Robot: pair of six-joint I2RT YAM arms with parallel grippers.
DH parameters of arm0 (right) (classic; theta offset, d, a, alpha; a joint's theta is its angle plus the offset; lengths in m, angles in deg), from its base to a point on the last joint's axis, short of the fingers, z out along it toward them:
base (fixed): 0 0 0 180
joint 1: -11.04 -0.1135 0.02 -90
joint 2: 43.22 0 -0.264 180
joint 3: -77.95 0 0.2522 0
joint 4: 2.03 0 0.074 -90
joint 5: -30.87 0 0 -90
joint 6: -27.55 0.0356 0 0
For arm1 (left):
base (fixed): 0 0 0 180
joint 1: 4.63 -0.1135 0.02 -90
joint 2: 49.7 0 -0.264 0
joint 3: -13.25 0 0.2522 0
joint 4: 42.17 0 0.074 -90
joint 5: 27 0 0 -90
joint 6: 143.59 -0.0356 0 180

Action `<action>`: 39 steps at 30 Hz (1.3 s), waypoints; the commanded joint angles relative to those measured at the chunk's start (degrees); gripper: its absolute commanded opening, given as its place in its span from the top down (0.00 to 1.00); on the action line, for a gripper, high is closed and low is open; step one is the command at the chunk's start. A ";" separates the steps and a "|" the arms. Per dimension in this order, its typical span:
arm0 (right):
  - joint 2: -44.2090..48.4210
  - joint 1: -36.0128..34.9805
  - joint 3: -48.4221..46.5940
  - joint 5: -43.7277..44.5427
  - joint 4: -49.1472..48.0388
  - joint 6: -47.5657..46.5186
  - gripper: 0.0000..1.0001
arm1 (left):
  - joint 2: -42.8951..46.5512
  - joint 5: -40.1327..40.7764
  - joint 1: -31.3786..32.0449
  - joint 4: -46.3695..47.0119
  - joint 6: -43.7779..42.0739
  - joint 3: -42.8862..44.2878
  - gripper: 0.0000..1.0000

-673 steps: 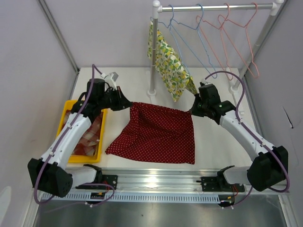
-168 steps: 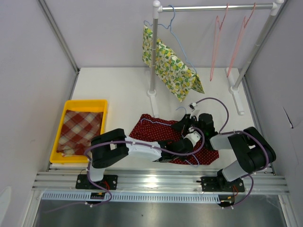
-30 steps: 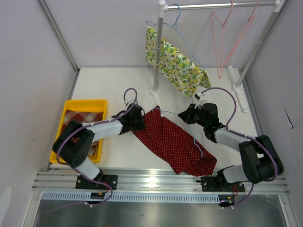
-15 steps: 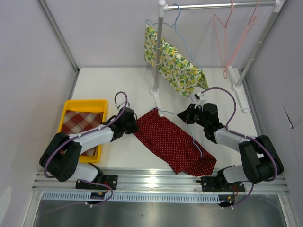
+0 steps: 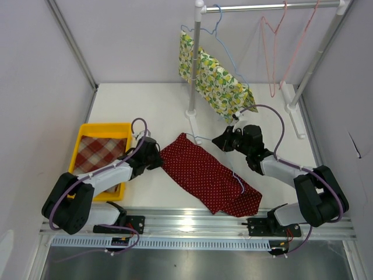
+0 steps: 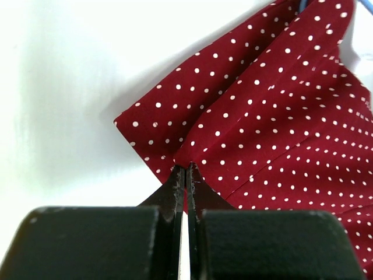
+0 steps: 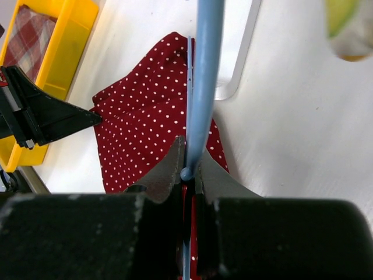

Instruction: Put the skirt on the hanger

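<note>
The red white-dotted skirt (image 5: 207, 172) lies as a diagonal band on the white table, from upper left to lower right. My left gripper (image 5: 158, 156) is shut on its upper left edge; the pinched fold of skirt (image 6: 262, 134) shows in the left wrist view. A light blue wire hanger (image 5: 201, 140) lies partly inside the skirt. My right gripper (image 5: 220, 142) is shut on the hanger's hook (image 7: 201, 87), above the skirt (image 7: 145, 125).
A yellow tray (image 5: 83, 154) with a red plaid cloth stands at the left. A clothes rack (image 5: 197, 64) at the back carries a yellow lemon-print garment (image 5: 218, 84) on a blue hanger and two pink hangers (image 5: 285, 44).
Over the last second my left gripper has pulled the skirt's upper left edge further left, toward the tray. My right gripper with the hanger has shifted slightly left.
</note>
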 commanded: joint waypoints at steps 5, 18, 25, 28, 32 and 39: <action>3.67 1.15 -2.66 2.90 2.62 -2.21 1.00 | 3.44 -0.50 -4.03 -0.30 -0.54 -2.37 1.00; 7.18 0.54 -2.30 1.15 2.44 -1.51 1.00 | 1.42 -9.18 -5.35 4.88 -2.47 -3.16 1.00; 10.52 -2.18 -6.95 1.75 6.64 -2.11 1.00 | 4.06 -10.00 -5.27 3.04 -4.67 -1.50 1.00; 12.10 -3.93 -11.52 3.07 10.08 -3.79 1.00 | 4.93 -9.91 -5.27 2.51 -4.59 -1.75 1.00; 12.99 -5.78 -17.94 3.35 17.36 -6.51 1.00 | 5.90 -9.90 -5.18 2.25 -3.71 -1.76 1.00; 16.32 -8.60 -23.04 2.38 21.07 -6.96 1.00 | 8.19 -8.86 -5.27 1.98 -4.23 -0.01 1.00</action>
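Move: About 9 cm below the right hand, which already grips the hanger, the red dotted skirt's middle lies some 8 cm back and 3 cm to the left; the rack foot stands about 9 cm ahead, 8 cm left and 12 cm below. From the left hand, already pinching the skirt's left corner, the hanger's left end is some 9 cm ahead, 9 cm right and 3 cm higher; the yellow basket lies 21 cm left and 1 cm ahead, about level. Lifting the hanger is the main thing: the right hand eases about 1 cm right, then climbs with gathering speed to some 16 cm up, drifting left and slightly back, fingers tipping up about 15 degrees and still shut on it. The left hand keeps its pinch on the skirt's corner, tugs 2 cm left, comes back, then rises a little. ##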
